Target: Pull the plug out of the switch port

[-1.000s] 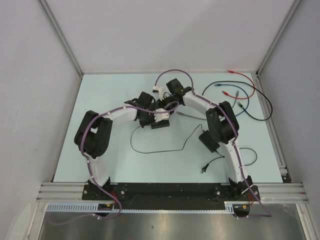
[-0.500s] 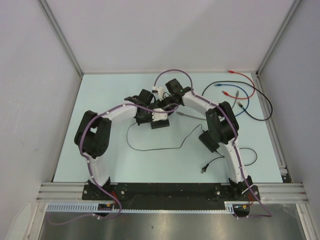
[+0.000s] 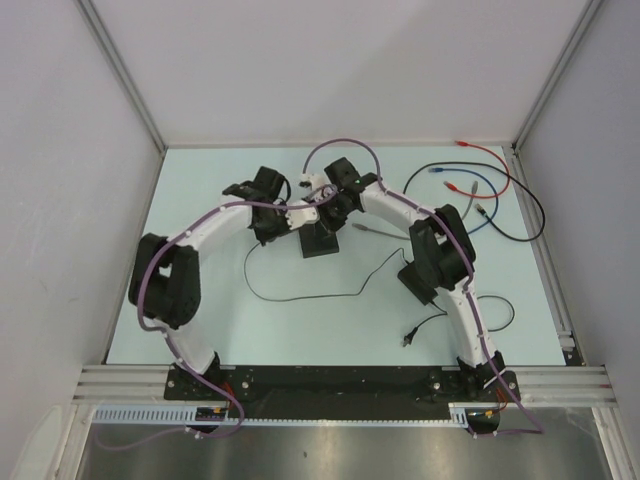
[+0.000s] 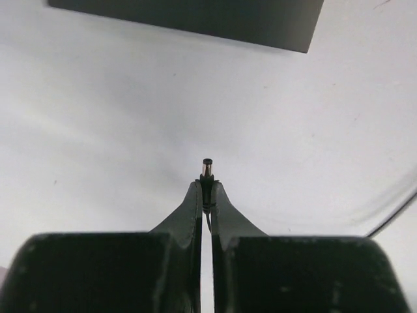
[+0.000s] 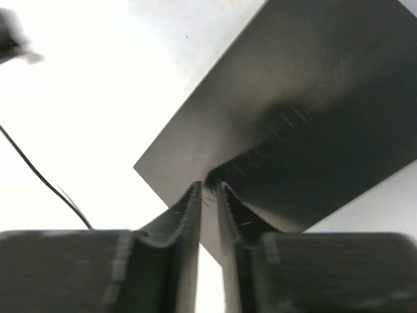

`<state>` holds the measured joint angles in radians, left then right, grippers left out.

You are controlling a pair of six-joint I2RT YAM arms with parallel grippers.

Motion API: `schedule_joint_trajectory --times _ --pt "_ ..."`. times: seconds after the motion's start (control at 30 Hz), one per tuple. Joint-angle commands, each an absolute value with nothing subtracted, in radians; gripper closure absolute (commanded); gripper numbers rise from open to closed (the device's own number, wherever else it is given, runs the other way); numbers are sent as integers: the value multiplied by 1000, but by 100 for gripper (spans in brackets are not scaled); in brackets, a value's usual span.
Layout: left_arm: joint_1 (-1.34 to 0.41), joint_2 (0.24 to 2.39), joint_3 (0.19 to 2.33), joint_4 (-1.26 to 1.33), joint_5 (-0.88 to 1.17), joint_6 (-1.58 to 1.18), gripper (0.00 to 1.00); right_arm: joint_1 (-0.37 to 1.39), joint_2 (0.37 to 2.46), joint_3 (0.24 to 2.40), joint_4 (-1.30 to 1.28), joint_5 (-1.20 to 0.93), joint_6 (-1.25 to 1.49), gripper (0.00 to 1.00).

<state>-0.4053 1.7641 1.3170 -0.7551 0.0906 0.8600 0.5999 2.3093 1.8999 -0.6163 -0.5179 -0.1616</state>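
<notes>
The switch (image 3: pixel 320 244), a flat matte-black box, lies mid-table; it fills the upper right of the right wrist view (image 5: pixel 313 111) and shows as a dark slab at the top of the left wrist view (image 4: pixel 195 16). My left gripper (image 4: pixel 207 186) is shut on a small barrel plug (image 4: pixel 207 168), whose metal tip pokes out past the fingertips, well apart from the switch. From above, the left gripper (image 3: pixel 300 213) sits just left of the switch. The plug's thin black lead (image 3: pixel 290 298) loops toward the near side. My right gripper (image 5: pixel 207 189) hangs over the switch's top near a corner, jaws a narrow gap apart, empty.
Red, blue, black and grey cables (image 3: pixel 490 185) lie coiled at the back right. A grey cable end (image 3: pixel 365 229) rests right of the switch, and a black connector (image 3: pixel 408 340) lies near the right arm's base. Enclosure walls ring the table.
My left arm swung left and back, carrying the plug away from the switch and dragging its lead along. The right jaws, closed before, have parted slightly.
</notes>
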Motion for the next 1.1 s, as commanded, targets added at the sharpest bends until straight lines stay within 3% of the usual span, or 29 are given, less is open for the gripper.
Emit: schedule_joint_trajectory --times 0.0,0.17,0.3,0.4,0.53,0.57,0.67,0.73,0.8,0.83,0.87,0.93,0.97,1.0,1.07 --pt "-416 1605 1391 -790 305 724 99 572 2270 1948 -692 -371 -163 70" --pt "-488 1578 1451 -721 512 651 99 445 2162 1963 -699 -333 -193 55" --pt "-635 1733 1642 -700 537 660 99 217 2092 1961 -680 -292 -178 43" --pt "-721 1894 1838 -652 532 626 99 88 2034 1933 -641 -223 -152 40" --pt "-805 1965 1820 -354 493 565 94 -30 1938 1841 -574 -30 -135 30" --pt "-821 1973 1795 -186 474 568 86 -49 1927 1836 -575 -22 -135 27" --pt "-862 2066 1798 52 468 571 80 -127 1869 1783 -586 -40 -114 25" --pt "-868 2121 1839 182 474 539 81 -161 1817 1746 -600 -73 -95 24" --pt "-876 2227 1928 335 454 476 89 -210 1789 1678 -615 -107 -87 25" --pt "-879 2265 1960 372 453 450 85 -227 1773 1654 -621 -133 -81 25" --pt "-885 2328 1997 399 454 393 64 -251 1751 1632 -627 -144 -78 25" --pt "-893 2368 2075 449 451 335 45 -271 1729 1571 -635 -176 -65 25" --pt "-903 2372 2065 475 424 287 13 -287 1717 1556 -637 -187 -60 24" --pt "-910 2368 2051 495 399 264 1 -288 1713 1537 -643 -199 -58 24" --pt "-911 2355 2057 465 367 220 0 -288 1715 1536 -644 -230 -58 21"
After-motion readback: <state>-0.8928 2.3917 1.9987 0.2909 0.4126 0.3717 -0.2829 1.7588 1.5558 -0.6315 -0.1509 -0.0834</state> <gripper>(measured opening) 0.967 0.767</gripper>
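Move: The left hand, still holding the pulled plug, has the switch about 13 cm to its right and 3 ahead. The grey cable's bow, where the plug is going, lies some 40 cm right and 3 ahead, with the red cable's near plug 44 right and 14 ahead, all 6 to 7 cm lower. From the right hand, the switch is 3 cm below, 2 left and 1 back. The black cable's plug is roughly 35 right, 4 ahead and 5 below. The left fingers let go of the plug and spread wide near the end, after carrying it about 44 cm right and 12 up, past the switch to above the grey cable, fingertips swinging some 60 degrees out to the right. The right hand leaves the switch, sweeping about 47 cm right, forward then partly back, rising and finally sinking a little, opening and turning clockwise. ##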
